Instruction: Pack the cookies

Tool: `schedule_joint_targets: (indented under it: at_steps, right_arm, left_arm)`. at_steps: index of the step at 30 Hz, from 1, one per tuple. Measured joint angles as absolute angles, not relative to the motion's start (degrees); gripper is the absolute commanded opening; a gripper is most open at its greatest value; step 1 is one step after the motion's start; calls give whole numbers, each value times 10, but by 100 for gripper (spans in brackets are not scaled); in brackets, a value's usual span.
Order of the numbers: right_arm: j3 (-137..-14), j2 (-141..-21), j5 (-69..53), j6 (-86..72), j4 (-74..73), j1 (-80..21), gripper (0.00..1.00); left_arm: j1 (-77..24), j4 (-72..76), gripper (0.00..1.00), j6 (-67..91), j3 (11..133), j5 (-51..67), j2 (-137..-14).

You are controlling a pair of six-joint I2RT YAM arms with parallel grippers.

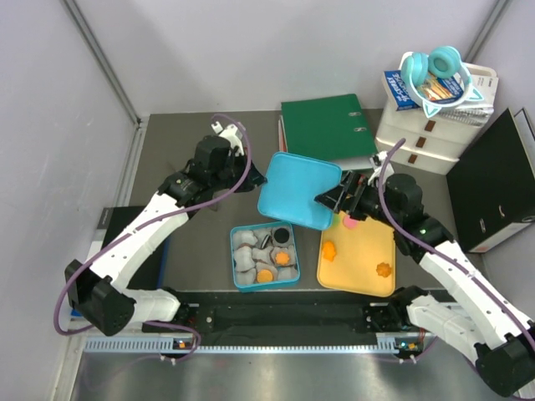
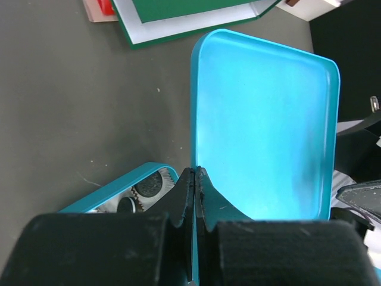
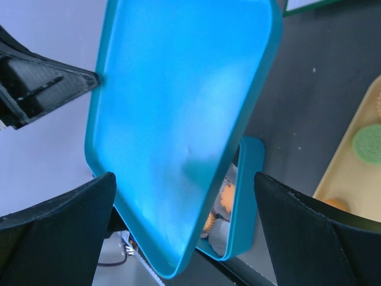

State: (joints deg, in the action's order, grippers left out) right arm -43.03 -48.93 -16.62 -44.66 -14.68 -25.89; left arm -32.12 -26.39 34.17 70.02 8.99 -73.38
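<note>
My left gripper (image 1: 261, 182) (image 2: 196, 173) is shut on the edge of a blue lid (image 1: 297, 190) (image 2: 262, 119) and holds it tilted above the table. Below it the open blue box (image 1: 233, 255) (image 2: 113, 192) holds paper liners with cookies, two black ones and orange ones (image 1: 282, 258). My right gripper (image 1: 330, 200) (image 3: 184, 196) is open, its fingers (image 3: 315, 238) either side of the lid (image 3: 178, 107) without touching it. Orange cookies (image 1: 330, 250), a pink one (image 1: 351, 223) and a green one (image 3: 369, 143) lie on the yellow tray (image 1: 359, 276).
A green binder (image 1: 326, 127) (image 2: 178, 12) lies at the back. A white drawer unit (image 1: 426, 134) carrying headphones (image 1: 435, 71) stands at the back right, with a black binder (image 1: 501, 184) beside it. Grey walls close the left and back.
</note>
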Motion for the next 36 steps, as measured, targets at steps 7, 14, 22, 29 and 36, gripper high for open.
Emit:
schedule_joint_targets:
  at_steps: [7,14,22,29,36]
  right_arm:
    - [-424,-537,-214,-479,-62,-242,86]
    - [-401,-558,-250,-504,-3,-237,44]
    - [-401,-557,-274,-516,34,-237,6]
    - [-402,-555,-279,-490,3,-237,0]
    - [-462,-559,-232,-395,-103,-267,0]
  left_arm:
    - [-321,-257,0,345,700,110,-734]
    - [-321,-247,0,348,685,120,-734]
    - [-321,-240,12,348,669,118,-734]
    - [-318,-247,48,333,689,77,-740]
    - [-292,-267,93,347,721,-20,-733]
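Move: The left gripper already pinches the lid by its left edge, so the lid's middle lies about 10 cm to its right and 3 cm back, at about its own height. From the open right gripper the lid's middle is some 8 cm to the left and 1 cm back, about level; the cookie box is about 17 cm left and 11 cm back, the yellow tray 10 cm right and 8 cm back, both some 15 cm below. Edge the right gripper left and slightly forward, about 3 cm, so its open fingers come around the lid's right edge, then close them to pinch it. Keep the left grip until the right one has shut, sinking a little meanwhile; then open the left fingers wide and draw that hand off leftward and forward, about 5 cm, turning it a little counter-clockwise. ##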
